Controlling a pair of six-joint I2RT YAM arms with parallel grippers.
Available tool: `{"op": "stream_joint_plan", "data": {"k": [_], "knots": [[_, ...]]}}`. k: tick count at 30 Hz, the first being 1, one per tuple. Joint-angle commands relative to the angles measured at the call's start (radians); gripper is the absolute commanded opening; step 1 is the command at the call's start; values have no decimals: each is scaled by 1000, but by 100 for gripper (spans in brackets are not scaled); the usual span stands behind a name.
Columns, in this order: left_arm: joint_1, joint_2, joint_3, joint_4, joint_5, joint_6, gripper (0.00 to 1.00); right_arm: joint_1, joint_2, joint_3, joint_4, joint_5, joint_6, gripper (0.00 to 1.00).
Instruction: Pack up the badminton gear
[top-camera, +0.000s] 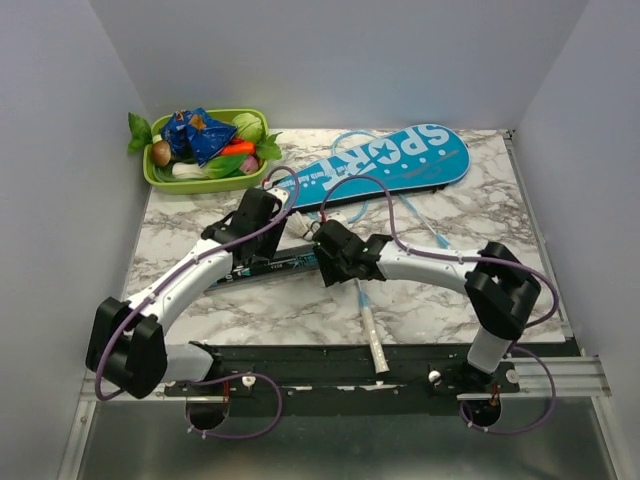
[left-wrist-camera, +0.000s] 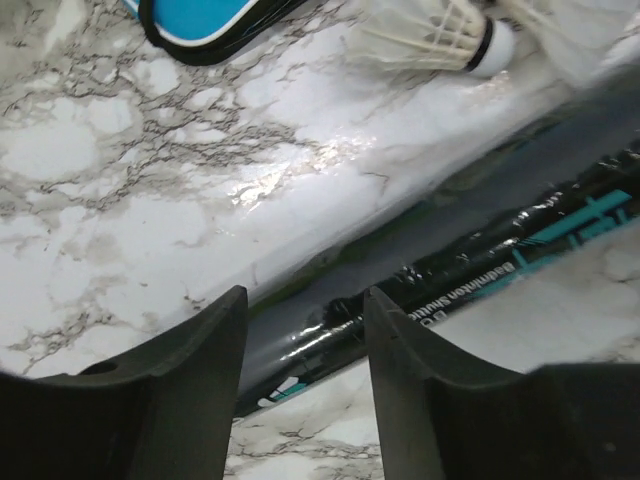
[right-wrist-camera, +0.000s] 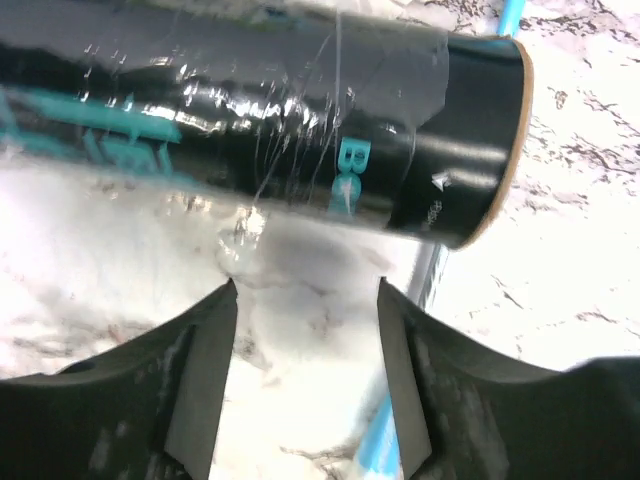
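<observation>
A dark clear tube (top-camera: 285, 265) lies on the marble between my two grippers. The left gripper (top-camera: 258, 235) hangs open just short of the tube (left-wrist-camera: 470, 250), with nothing between its fingers (left-wrist-camera: 305, 295). A white shuttlecock (left-wrist-camera: 430, 35) lies beyond it, near the blue "SPORT" cover (top-camera: 400, 160). The right gripper (top-camera: 328, 255) is open over bare marble (right-wrist-camera: 307, 285), just short of the tube's open end (right-wrist-camera: 470, 140). A light-blue racket shaft (right-wrist-camera: 380, 450) runs under its right finger. That racket's white-butted handle (top-camera: 372, 325) points at the near edge. A second racket's frame (top-camera: 350, 140) shows behind the cover.
A green tray (top-camera: 152, 175) of toy vegetables stands at the back left corner. Grey walls close in the table on three sides. A black rail (top-camera: 330, 365) with the arm bases runs along the near edge.
</observation>
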Motion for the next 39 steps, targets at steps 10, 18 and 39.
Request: {"op": "stream_joint_plan", "data": {"k": [10,18,39], "knots": [[-66,3,47,52,413,249,71,-3,-544,-205,-228,-342,-70,84],[-94,97,103,78,491,379,72,8,-679,-178,-375,-389,-107,94],[-158,348,192,59,509,467,75,8,-770,-255,-354,-429,-73,100]]}}
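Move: The black shuttlecock tube lies across beneath the left hand, its middle about 3 cm ahead, 5 cm to the right and 8 cm lower. The shuttlecocks sit some 12 cm ahead and 12 cm right of this hand. From the right hand, the tube's middle is about 12 cm left, level fore and aft, 2 cm down; the racket handle is roughly 12 cm back, 5 cm right and 4 cm down. Rightward along the tube goes the left hand, about 13 cm towards its right end, turning some 45 degrees clockwise to set the open fingers across it, opening wider and, in the later half, sinking a few centimetres. Meanwhile the right hand withdraws from the tube's end, back, up and somewhat right, opening fully as it tilts and turns counter-clockwise. ##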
